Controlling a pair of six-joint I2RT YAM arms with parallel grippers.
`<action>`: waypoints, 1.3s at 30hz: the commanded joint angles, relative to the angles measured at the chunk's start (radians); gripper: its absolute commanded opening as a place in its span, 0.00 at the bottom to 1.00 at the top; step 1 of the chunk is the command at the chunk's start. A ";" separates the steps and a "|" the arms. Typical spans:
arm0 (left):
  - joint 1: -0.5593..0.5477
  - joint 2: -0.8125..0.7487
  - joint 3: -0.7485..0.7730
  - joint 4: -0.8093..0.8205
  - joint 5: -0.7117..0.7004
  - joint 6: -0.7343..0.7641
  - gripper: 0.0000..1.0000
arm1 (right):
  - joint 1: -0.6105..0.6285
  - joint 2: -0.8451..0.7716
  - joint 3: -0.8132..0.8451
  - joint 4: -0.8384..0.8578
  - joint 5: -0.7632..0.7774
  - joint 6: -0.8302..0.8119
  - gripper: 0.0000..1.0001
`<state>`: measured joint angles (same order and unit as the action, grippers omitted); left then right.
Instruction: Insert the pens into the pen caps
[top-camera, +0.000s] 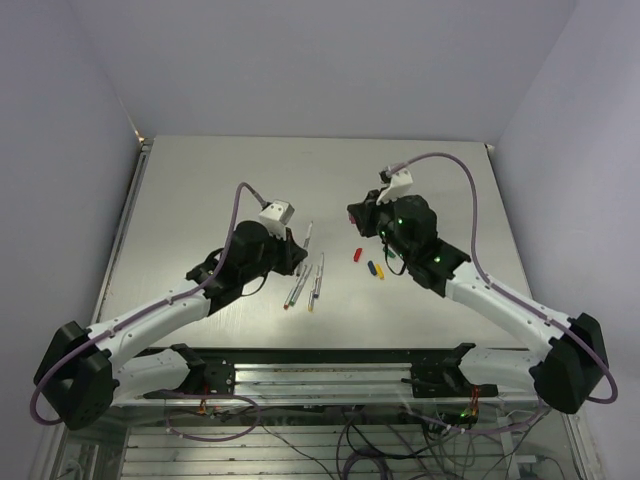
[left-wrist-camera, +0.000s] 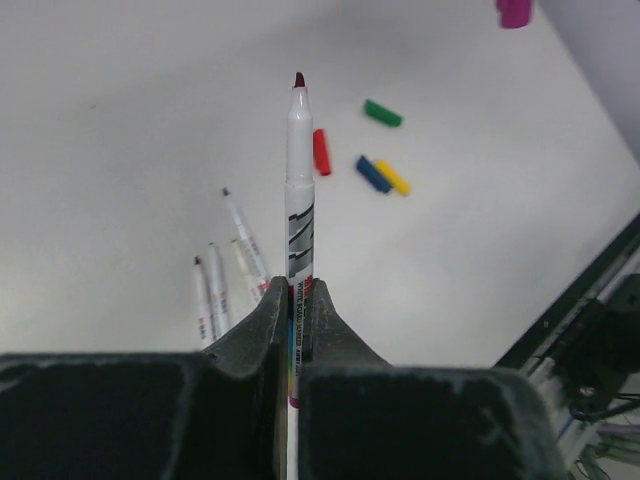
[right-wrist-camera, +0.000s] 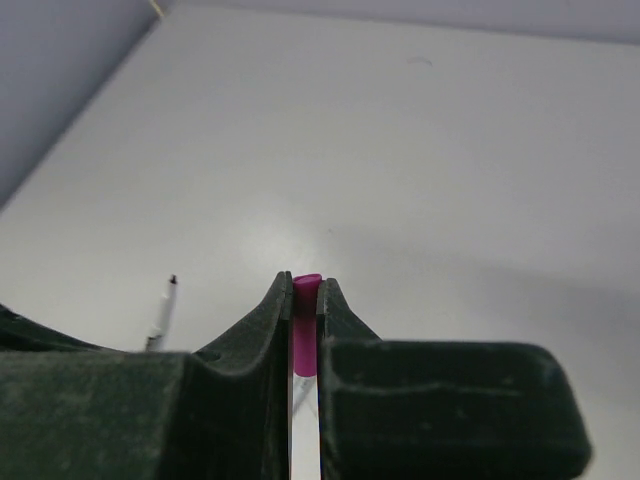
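Note:
My left gripper (left-wrist-camera: 298, 290) is shut on the lower barrel of a grey-white pen (left-wrist-camera: 298, 200) and holds it above the table, its dark reddish tip pointing away. In the top view this gripper (top-camera: 292, 252) is left of centre with the pen (top-camera: 306, 233) sticking out. My right gripper (right-wrist-camera: 306, 290) is shut on a magenta cap (right-wrist-camera: 306, 298), open end outward. In the top view it (top-camera: 358, 216) is raised opposite the left gripper, a gap between them. Red (left-wrist-camera: 321, 151), green (left-wrist-camera: 382, 113), blue (left-wrist-camera: 372, 174) and yellow (left-wrist-camera: 393, 178) caps lie on the table.
Several loose pens (top-camera: 308, 282) lie side by side below the left gripper, and show in the left wrist view (left-wrist-camera: 218, 290). The red cap (top-camera: 357, 254) and the blue and yellow caps (top-camera: 375, 269) lie just below the right gripper. Grey walls enclose the table (top-camera: 200, 190).

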<state>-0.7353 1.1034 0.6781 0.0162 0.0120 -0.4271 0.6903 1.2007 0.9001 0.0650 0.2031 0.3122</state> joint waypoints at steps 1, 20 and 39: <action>-0.006 -0.042 -0.037 0.213 0.134 -0.040 0.07 | 0.031 -0.070 -0.093 0.254 0.014 0.018 0.00; -0.007 -0.094 -0.086 0.362 0.228 -0.102 0.07 | 0.102 -0.048 -0.176 0.634 0.036 0.083 0.00; -0.008 -0.076 -0.087 0.391 0.255 -0.106 0.07 | 0.131 -0.001 -0.151 0.677 0.020 0.103 0.00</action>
<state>-0.7368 1.0275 0.5922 0.3649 0.2436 -0.5354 0.8139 1.2026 0.7231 0.7017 0.2207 0.4088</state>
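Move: The left hand holds a pen, its tip up and forward, and the magenta cap it is meant for is about 9 cm ahead, 13 to the right and 8 above. From the right hand, which grips that cap, the pen lies roughly 4 cm back, 12 left and 6 below. On the table 24 cm below the right hand, the red cap is some 3 cm ahead and 3 right; the blue cap is about 1 cm back and 7 right. Upward together, both hands climb about 7 cm and close on each other: the left carries its pen right and a little back, its fingers tilting up towards level and swinging right, while the right takes the magenta cap left and slightly back, tipping its fingers up some 25 degrees. The right dips about a centimetre before settling; both keep their grip. ##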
